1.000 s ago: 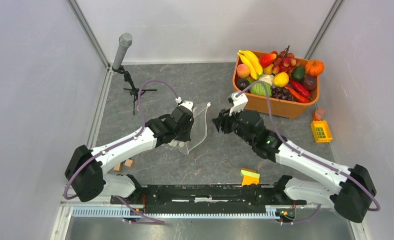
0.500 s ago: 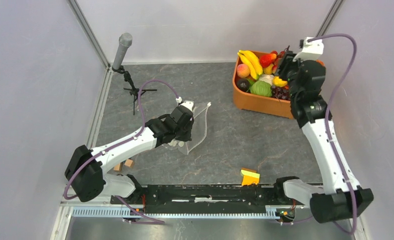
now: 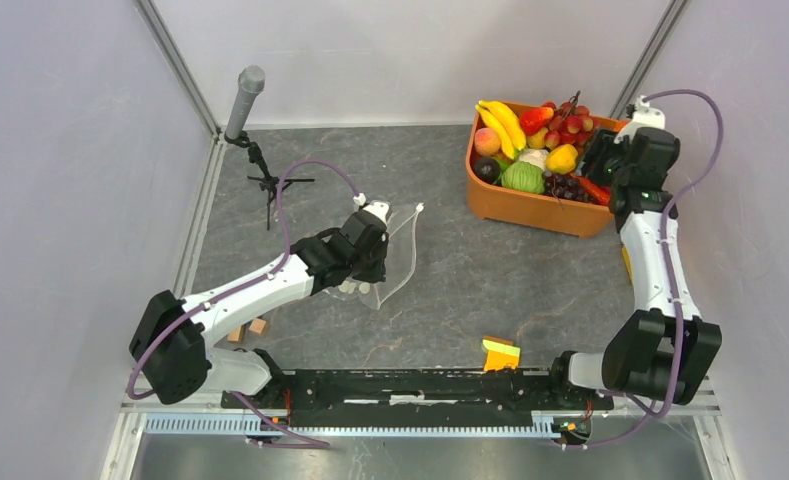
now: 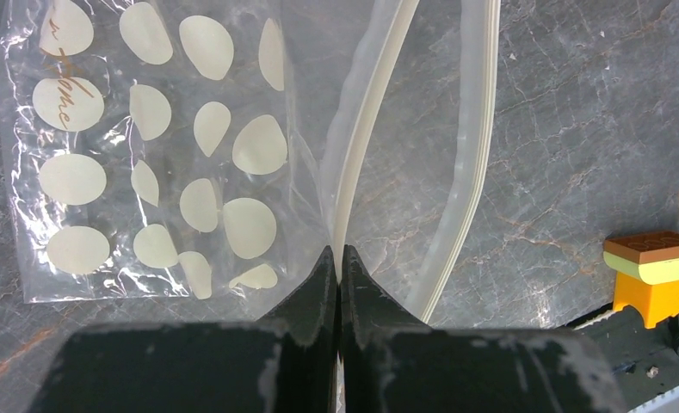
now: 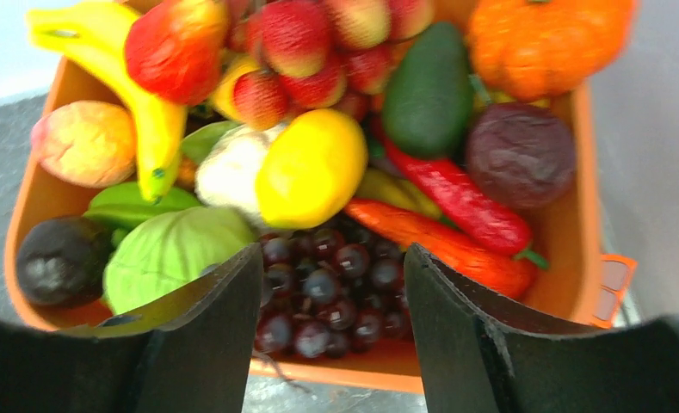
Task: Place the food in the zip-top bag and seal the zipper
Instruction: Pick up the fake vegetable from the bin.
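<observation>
The clear, dotted zip-top bag (image 4: 146, 146) lies on the dark table with its mouth open. My left gripper (image 4: 337, 258) is shut on the near side of the white zipper (image 4: 361, 155); the far side (image 4: 473, 146) bows away from it. In the top view the left gripper (image 3: 370, 228) holds the bag (image 3: 398, 255) mid-table. My right gripper (image 5: 333, 258) stands open and holds nothing. It hangs over dark grapes (image 5: 336, 292) among the food in the orange tub (image 5: 589, 215). Close by lie a yellow lemon (image 5: 311, 168), a maroon fruit (image 5: 519, 155) and an orange pumpkin (image 5: 542, 34).
The orange tub (image 3: 530, 208) stands at the back right, close to the right wall. A microphone on a small tripod (image 3: 250, 130) stands at the back left. A yellow-green block (image 3: 500, 352) lies near the front edge and small wooden blocks (image 3: 248, 330) lie by the left arm.
The right arm has swung from beside the bag at mid-table to the right end of the tub, and its jaws stand wider. The left gripper and bag have not moved.
</observation>
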`<control>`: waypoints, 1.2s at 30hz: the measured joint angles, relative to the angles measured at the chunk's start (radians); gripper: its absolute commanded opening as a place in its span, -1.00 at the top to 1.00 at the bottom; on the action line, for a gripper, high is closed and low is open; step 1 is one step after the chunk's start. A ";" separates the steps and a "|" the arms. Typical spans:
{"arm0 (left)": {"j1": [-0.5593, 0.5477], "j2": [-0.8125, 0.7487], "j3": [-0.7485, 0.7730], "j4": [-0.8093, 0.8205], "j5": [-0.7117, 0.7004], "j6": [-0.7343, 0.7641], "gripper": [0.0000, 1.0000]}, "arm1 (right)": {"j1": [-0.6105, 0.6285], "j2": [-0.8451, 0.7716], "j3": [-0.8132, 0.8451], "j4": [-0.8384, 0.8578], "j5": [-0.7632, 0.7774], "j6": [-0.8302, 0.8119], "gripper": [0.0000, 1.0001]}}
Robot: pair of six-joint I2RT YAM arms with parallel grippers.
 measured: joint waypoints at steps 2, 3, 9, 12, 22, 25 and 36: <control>0.000 0.000 0.000 0.003 0.003 0.000 0.96 | -0.041 0.004 0.010 -0.004 -0.011 -0.006 -0.32; 0.000 0.000 0.000 0.005 0.005 0.000 0.96 | -0.053 0.010 0.019 -0.006 -0.011 -0.008 -0.31; 0.000 -0.001 0.000 0.011 0.009 0.001 0.95 | -0.095 0.036 0.054 0.021 -0.065 -0.001 -0.33; 0.000 -0.001 0.000 0.020 0.011 0.006 0.96 | -0.044 0.040 0.054 0.051 -0.154 0.002 -0.41; 0.000 -0.001 0.000 0.026 0.011 0.013 0.95 | 0.380 0.115 0.086 0.026 -0.203 -0.133 -0.36; 0.000 -0.004 0.000 0.025 0.011 0.013 0.95 | 0.395 0.162 0.097 0.019 -0.188 -0.150 -0.37; 0.000 -0.030 0.000 0.025 0.011 0.013 0.96 | 0.395 0.300 0.174 -0.029 -0.141 -0.207 -0.32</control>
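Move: The dark round vegetable in the left end of the bin lies about 19 cm to the left of the right hand, some 5 cm ahead and 12 cm below. The green cabbage sits about 7 cm to the right of that vegetable and 1 cm nearer, the peach roughly 6 cm beyond it, with the bananas about 8 cm beyond and 4 cm right of it. From the left hand, that vegetable is about 22 cm ahead and 22 cm right, at roughly its height. Leftward, after a brief 4 cm drift to the right, the right hand sweeps some 23 cm over the fruit and turns about 35 degrees counter-clockwise. It then sinks towards the dark round vegetable, easing slightly forward and tipping down a little, fingers kept open to straddle it. The left hand keeps its pinch on the bag's zipper edge, nearly still. ##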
